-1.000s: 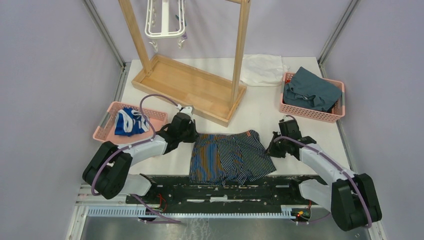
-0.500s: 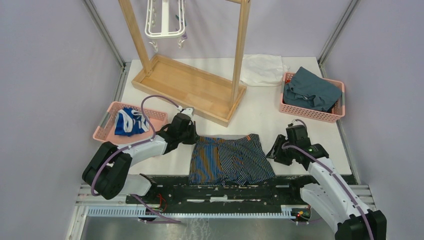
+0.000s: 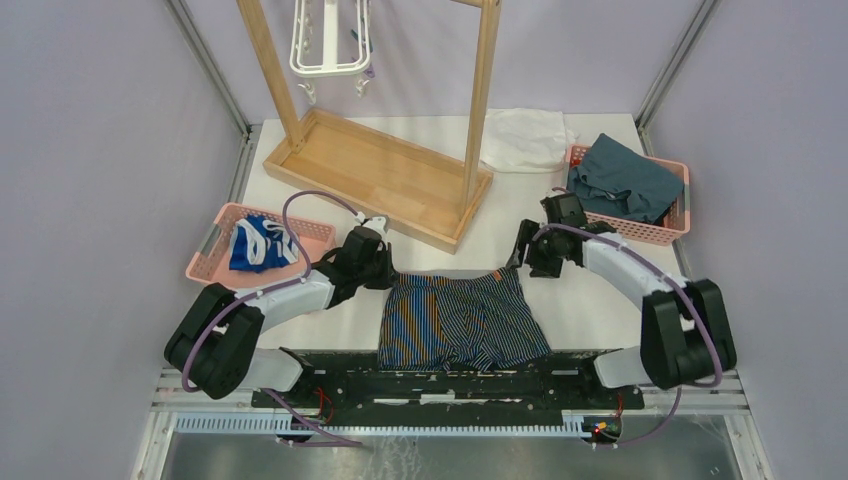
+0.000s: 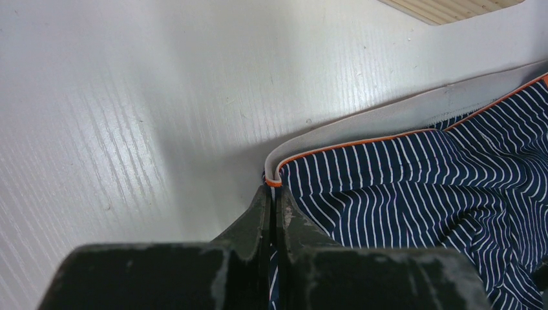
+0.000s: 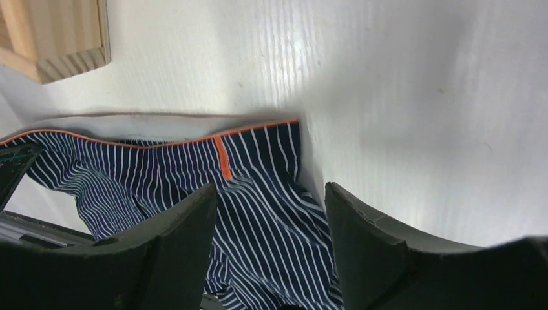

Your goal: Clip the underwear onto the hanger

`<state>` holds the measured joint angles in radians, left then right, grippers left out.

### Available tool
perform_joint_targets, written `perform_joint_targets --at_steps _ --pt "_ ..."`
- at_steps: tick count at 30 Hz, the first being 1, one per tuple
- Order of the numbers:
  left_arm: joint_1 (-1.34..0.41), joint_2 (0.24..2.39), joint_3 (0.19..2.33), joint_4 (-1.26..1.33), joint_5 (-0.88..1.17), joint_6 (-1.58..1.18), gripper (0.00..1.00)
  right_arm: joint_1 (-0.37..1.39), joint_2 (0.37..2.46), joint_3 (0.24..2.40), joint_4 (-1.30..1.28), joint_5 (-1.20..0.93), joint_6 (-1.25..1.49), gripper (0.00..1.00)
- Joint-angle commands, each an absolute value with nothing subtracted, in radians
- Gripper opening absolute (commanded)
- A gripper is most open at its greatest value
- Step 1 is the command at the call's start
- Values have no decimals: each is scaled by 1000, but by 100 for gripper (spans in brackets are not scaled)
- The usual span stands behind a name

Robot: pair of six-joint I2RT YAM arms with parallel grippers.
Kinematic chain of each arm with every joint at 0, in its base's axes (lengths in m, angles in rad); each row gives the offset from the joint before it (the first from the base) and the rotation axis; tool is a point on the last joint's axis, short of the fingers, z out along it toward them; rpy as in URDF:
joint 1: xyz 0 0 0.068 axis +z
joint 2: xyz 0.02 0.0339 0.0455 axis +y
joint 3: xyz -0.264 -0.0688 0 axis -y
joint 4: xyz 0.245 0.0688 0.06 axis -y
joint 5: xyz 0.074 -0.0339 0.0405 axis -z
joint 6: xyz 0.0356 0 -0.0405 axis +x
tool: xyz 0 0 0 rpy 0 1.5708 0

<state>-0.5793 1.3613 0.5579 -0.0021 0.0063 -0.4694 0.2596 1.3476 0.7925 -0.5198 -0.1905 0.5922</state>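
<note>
The underwear (image 3: 462, 318), dark navy with thin pinstripes and orange trim, lies flat on the white table near the front edge. My left gripper (image 3: 385, 272) is shut on its left waistband corner (image 4: 274, 183); the cloth shows between the closed fingers. My right gripper (image 3: 522, 258) hovers open just above the right waistband corner, with striped cloth (image 5: 271, 213) and the small orange label (image 5: 223, 158) seen between its spread fingers (image 5: 187, 226). The white hanger (image 3: 330, 38) hangs from the wooden rack at the back, its clips dangling.
The tall wooden rack (image 3: 385, 170) stands behind the underwear. A pink basket (image 3: 222, 240) with a blue-and-white garment is at the left, another pink basket (image 3: 640, 230) with teal cloth at the right. A white cloth (image 3: 525, 138) lies at the back.
My right gripper let go of the underwear's right side, opened, and swung back and up to the right waistband corner. The left gripper stayed put, holding.
</note>
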Motion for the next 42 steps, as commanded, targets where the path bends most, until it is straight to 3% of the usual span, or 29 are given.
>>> perform_joint_targets --at_steps 1,17,20,26,30,37,42 --pt "-580 1336 566 15 15 -458 3 258 1470 862 -401 -284 551 70" --pt "-578 1334 569 5 11 -453 3 259 1629 882 -386 -223 555 55" --pt "-579 1333 569 4 9 -453 3 258 1623 873 -388 -199 553 46" --pt "-578 1291 572 -14 -17 -475 3 258 1554 846 -337 -189 542 20" --pt "-578 1210 563 -9 -24 -483 3 258 1440 793 -239 -223 518 9" --pt "-578 1043 485 95 -53 -473 3 259 1239 650 8 -253 488 5" --pt "-578 1107 491 131 -76 -454 3 258 1218 613 55 -161 499 4"
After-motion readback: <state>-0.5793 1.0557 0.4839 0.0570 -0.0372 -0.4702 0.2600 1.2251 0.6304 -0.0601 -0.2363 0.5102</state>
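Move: The right hand, open, has the underwear's free right waistband corner about 3 cm ahead, 1 cm to its left and 5 cm below. The wooden frame's near corner stands roughly 7 cm ahead and 12 cm left of that hand, the right pink basket some 20 cm ahead and 19 cm right. The left hand already grips the left waistband corner; from it the right corner lies about 22 cm to the right and 2 cm farther out. Down about 4.5 cm and some 3 cm forward, the right hand brings its open fingers around the right waistband corner and pinches it shut. Then both hands lift almost together, the right by some 8 cm with its fingertips tilting up about 30 degrees, the left by about 7.5 cm, tilting less and keeping its hold. ##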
